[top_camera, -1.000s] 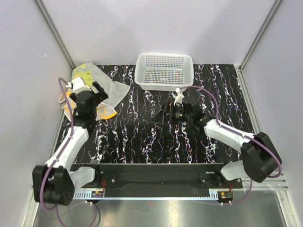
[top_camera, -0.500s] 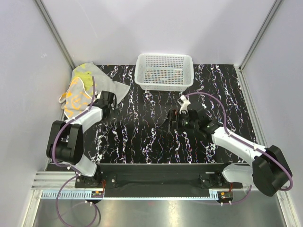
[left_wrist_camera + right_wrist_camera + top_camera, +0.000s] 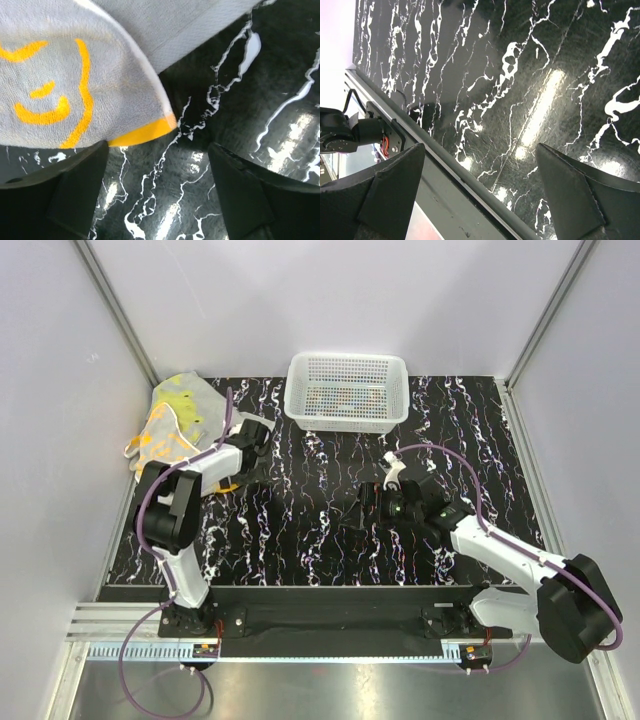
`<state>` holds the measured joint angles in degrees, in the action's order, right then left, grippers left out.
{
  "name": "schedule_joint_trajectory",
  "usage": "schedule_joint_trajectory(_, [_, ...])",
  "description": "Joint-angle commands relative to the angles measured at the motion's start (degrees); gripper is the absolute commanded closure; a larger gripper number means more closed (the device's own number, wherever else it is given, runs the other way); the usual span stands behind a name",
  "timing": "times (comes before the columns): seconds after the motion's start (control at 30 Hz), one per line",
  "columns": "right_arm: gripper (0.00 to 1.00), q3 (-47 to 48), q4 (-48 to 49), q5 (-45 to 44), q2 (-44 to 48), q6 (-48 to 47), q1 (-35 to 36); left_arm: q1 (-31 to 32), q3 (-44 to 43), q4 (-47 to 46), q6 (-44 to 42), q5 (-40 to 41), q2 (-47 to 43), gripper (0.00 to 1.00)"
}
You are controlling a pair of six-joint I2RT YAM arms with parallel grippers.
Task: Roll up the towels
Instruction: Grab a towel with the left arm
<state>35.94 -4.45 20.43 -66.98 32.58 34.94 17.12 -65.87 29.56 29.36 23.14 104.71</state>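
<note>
Two towels lie bunched at the table's far left: a pale one with orange marks (image 3: 158, 438) and a grey one with yellow-green blotches (image 3: 186, 396) behind it. My left gripper (image 3: 238, 465) hovers just right of them, open. In the left wrist view a pale towel corner with orange marks and an orange hem (image 3: 60, 75) lies just ahead of the left gripper (image 3: 157, 150), with grey cloth (image 3: 190, 25) behind it. Only bare table shows between the fingers. My right gripper (image 3: 365, 508) is over mid-table, open and holding nothing (image 3: 480, 150).
A white perforated basket (image 3: 347, 390) stands at the back centre. The black marbled tabletop (image 3: 300, 530) stretches between the arms. The right wrist view shows the table's near rail (image 3: 445, 165). Grey walls close in both sides.
My left arm has swung off the towels to their right edge, and its jaws have narrowed a little. My right arm has drawn back toward the near edge, still open.
</note>
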Motion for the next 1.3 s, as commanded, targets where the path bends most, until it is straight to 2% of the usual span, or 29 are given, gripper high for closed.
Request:
schedule_joint_trajectory(0.0, [0.00,-0.35,-0.03,-0.65,1.33,-1.37,0.48,-0.25,-2.51,1.82,0.25,3.14,1.81,0.20])
schedule_joint_trajectory(0.07, [0.00,-0.61,-0.03,-0.82,1.06,-1.55,0.48,-0.16,-3.39,2.69,0.25,3.84,2.69,0.27])
schedule_joint_trajectory(0.2, [0.00,-0.79,0.23,-0.74,0.10,-1.73,0.48,-0.25,-3.83,2.61,-0.71,4.46,3.57,0.51])
schedule_joint_trajectory(0.37, [0.00,-1.14,1.28,-0.39,-0.96,-1.55,0.48,-0.16,-5.93,3.92,-2.03,3.76,5.59,0.61])
schedule_joint_trajectory(0.6, [0.00,-1.23,1.02,-0.12,-0.87,-1.64,0.48,-0.25,-7.61,4.01,-3.52,3.23,6.91,0.89])
schedule_joint_trajectory(0.67, [0.00,-1.40,0.58,-0.30,-0.52,-1.64,0.48,-0.25,-8.14,4.10,-4.14,3.23,7.35,1.00])
schedule_joint_trajectory(0.83, [0.00,-1.67,-0.65,-0.39,1.06,-1.46,0.57,-0.25,-8.49,4.01,-5.37,3.41,7.09,1.00])
schedule_joint_trajectory(0.93, [0.00,-1.75,-1.44,-0.56,2.55,-1.11,0.57,0.10,-6.65,4.10,-5.20,2.97,2.54,1.00])
schedule_joint_trajectory(1.07, [0.00,-1.76,-2.49,-1.17,4.66,-0.85,0.57,2.38,-6.82,9.87,-3.97,5.42,-9.22,1.00])
schedule_joint_trajectory(1.27, [0.00,-0.18,-6.79,-2.84,7.56,-1.29,0.48,10.63,-12.09,23.05,-0.98,8.06,-22.85,1.00])
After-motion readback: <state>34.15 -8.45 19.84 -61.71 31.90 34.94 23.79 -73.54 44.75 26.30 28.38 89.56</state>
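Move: The orange-trimmed towel's near corner lies flat about 2 cm ahead of the left hand point, neither left nor right, and roughly 1 cm below. The grey towel with green figures has its middle some 20 cm ahead and 11 cm left of the hand; the white basket stands about 25 cm ahead and 27 cm right. For the right hand, that towel corner is about 15 cm ahead, 30 cm left and 10 cm lower. The left fingers shut fully on the towel's orange corner, pinching it while the hand creeps forward about 2 cm low over the table top. Once closed, the hand pauses briefly and then rises quickly, some 12 cm, with the corner kept in its fingertips, easing back about 3 cm and a little to the right. ##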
